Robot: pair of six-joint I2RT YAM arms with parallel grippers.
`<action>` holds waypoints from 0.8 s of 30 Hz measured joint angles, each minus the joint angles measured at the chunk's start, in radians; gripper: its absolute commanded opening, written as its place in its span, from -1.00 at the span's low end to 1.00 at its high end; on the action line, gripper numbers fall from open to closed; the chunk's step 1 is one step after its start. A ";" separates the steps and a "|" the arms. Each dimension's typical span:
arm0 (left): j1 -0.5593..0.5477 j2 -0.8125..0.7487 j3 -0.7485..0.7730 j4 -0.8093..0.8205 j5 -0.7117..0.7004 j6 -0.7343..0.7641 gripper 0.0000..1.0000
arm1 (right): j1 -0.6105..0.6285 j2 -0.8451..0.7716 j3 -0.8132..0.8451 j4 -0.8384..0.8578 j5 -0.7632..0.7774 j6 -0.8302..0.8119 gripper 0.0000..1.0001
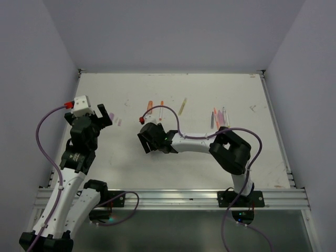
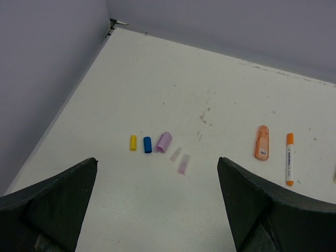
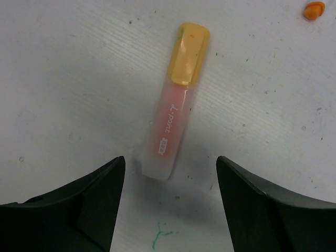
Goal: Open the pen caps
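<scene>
Loose pen caps lie in a row in the left wrist view: a yellow cap (image 2: 133, 143), a blue cap (image 2: 147, 144), a lilac cap (image 2: 164, 142) and two clear pinkish caps (image 2: 183, 164). My left gripper (image 2: 157, 168) hangs open above the table just short of them, holding nothing. An orange highlighter (image 3: 169, 128) with its yellow-orange cap (image 3: 190, 52) on lies flat under my right gripper (image 3: 170, 163). That gripper is open, its fingers standing either side of the highlighter's near end. From above, the right gripper (image 1: 149, 139) hides the highlighter (image 1: 149, 107).
An orange-and-white marker (image 2: 289, 158) lies right of the highlighter, with a yellow pen (image 1: 182, 106) beyond it. Several more pens (image 1: 219, 117) lie bunched at the right. A small orange end (image 3: 314, 9) shows at the right wrist view's top corner. Walls (image 2: 47, 68) close the table's left and back.
</scene>
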 measured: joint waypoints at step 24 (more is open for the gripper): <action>0.000 0.230 -0.002 0.021 0.513 -0.210 0.98 | 0.003 -0.252 -0.302 0.216 -0.008 -0.055 -1.00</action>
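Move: The orange-capped highlighter lies nearly under my right hand, its middle some 4 cm ahead, 1 cm left and 2 cm down, the bare end of its body between my open fingers. The orange marker is about 21 cm ahead and 2 cm left, the white marker 19 cm ahead and 4 cm right. From my left hand the highlighter is roughly 22 cm right, 3 cm ahead and 24 cm down; the purple cap is about 15 cm ahead, 1 cm left. I sink my right hand a last 2 cm and pinch the highlighter's body near its bare end, then carry it right and back towards me and lift, rising nearly 5 cm. Meanwhile my left hand, fingers wide open, sweeps about 10 cm right and 6 cm down towards the highlighter, turning clockwise, rolling its left side down and tipping its fingers down. ##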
